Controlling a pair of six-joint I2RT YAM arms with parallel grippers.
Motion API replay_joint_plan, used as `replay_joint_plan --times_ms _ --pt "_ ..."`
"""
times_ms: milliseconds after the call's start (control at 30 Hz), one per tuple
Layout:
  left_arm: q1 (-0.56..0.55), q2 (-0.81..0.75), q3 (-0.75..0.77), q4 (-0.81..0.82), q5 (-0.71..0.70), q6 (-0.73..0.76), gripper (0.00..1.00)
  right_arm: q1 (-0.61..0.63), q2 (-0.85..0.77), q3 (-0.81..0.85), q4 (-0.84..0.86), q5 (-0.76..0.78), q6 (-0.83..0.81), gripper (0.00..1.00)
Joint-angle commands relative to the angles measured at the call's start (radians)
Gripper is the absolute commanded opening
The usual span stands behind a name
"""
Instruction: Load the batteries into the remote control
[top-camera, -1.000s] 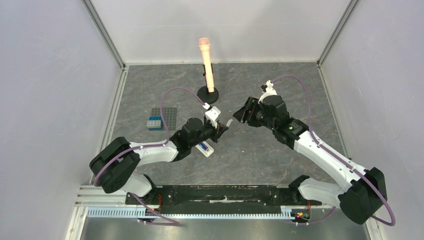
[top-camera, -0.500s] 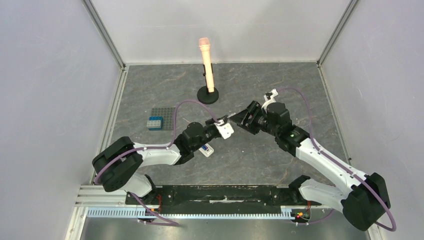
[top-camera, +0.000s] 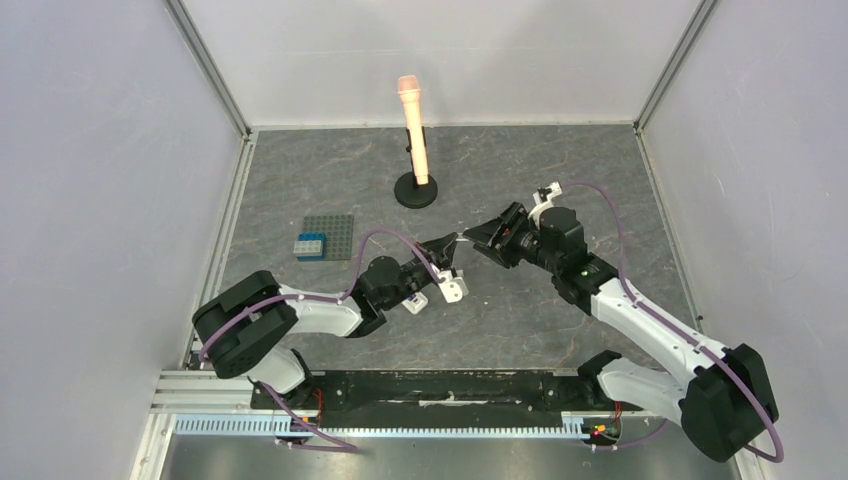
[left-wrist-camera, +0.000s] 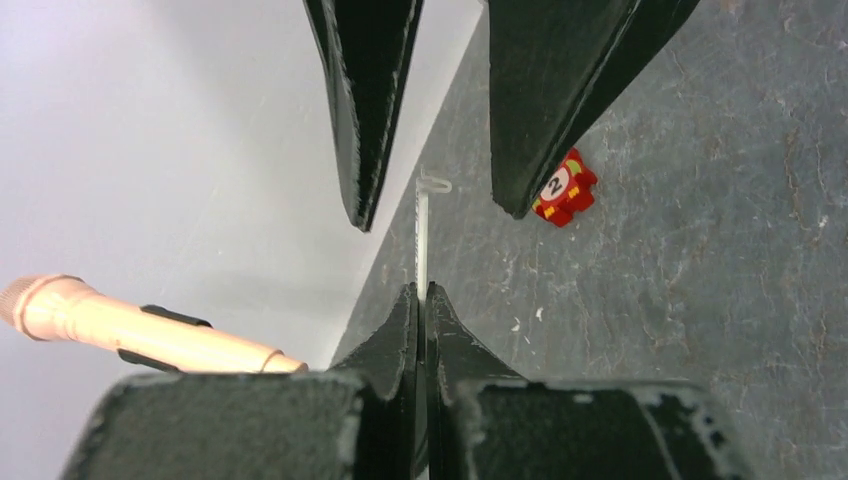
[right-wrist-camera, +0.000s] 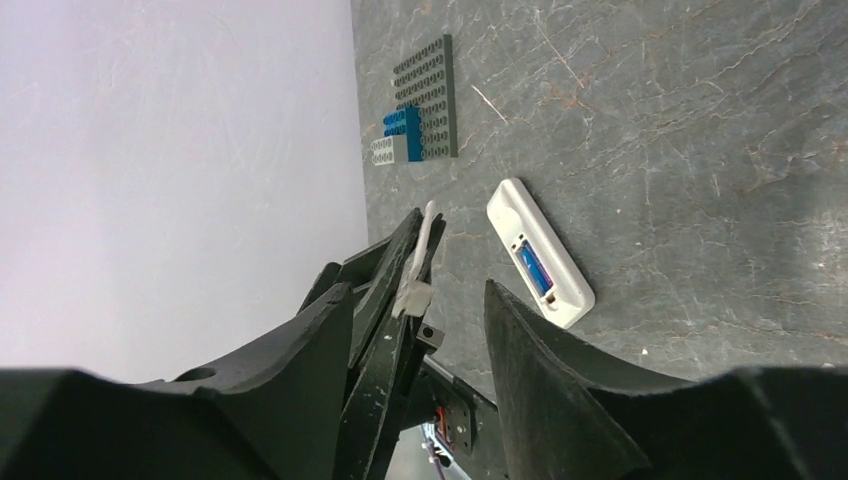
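Note:
The white remote control (right-wrist-camera: 540, 255) lies back-up on the table, its battery bay open with a blue battery (right-wrist-camera: 534, 268) seated inside. In the top view only its end (top-camera: 413, 301) shows under my left arm. My left gripper (left-wrist-camera: 421, 290) is shut on a thin white battery cover (left-wrist-camera: 421, 235), held edge-on in the air above the table. My right gripper (right-wrist-camera: 418, 290) is open, and its two fingers flank the free end of the cover without touching it. The two grippers meet tip to tip in the top view, left (top-camera: 447, 246) and right (top-camera: 474, 238).
A small red block marked 2 (left-wrist-camera: 564, 189) lies on the table beyond the grippers. A grey studded plate (top-camera: 330, 236) with a blue brick (top-camera: 309, 245) sits at the left. A peach microphone on a black stand (top-camera: 413, 120) stands at the back.
My left wrist has rolled over and brought its gripper up. My right gripper has hardly shifted, and its open fingers flank the cover's end.

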Motion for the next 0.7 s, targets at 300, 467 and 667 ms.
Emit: replay_joint_plan --times_ms 300,467,667 --pt "-0.023 0.013 -0.021 0.179 0.042 0.15 0.02 -0.019 0.059 -0.021 0.087 -0.138 0.035 0.14" --pt "-0.035 0.042 -0.023 0.308 -0.063 0.052 0.36 -0.02 0.051 -0.037 0.112 -0.157 0.055 0.0" --pt "-0.08 -0.007 -0.059 0.355 -0.316 -0.224 0.74 -0.024 0.023 -0.05 0.111 -0.104 0.029 0.0"
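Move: The white battery cover is in my left fingertips, its middle about 2 cm right and 1 cm ahead of that hand at the same height. From my open right hand the cover is about 1 cm left and 1 cm ahead, between its fingers. The remote lies some 16 cm left of the right hand, 2 cm back and 20 cm below; the red block is about 16 cm ahead, 9 cm right and 19 cm below. I ease my right hand about 1 cm left and 1 cm down and shut its fingers on the jutting end of the battery cover, pinching it. Meanwhile my left hand keeps its hold, drawing back slightly; once the right grips, I open the left fingers wide, let go of the cover and lift that hand about 2 cm. ##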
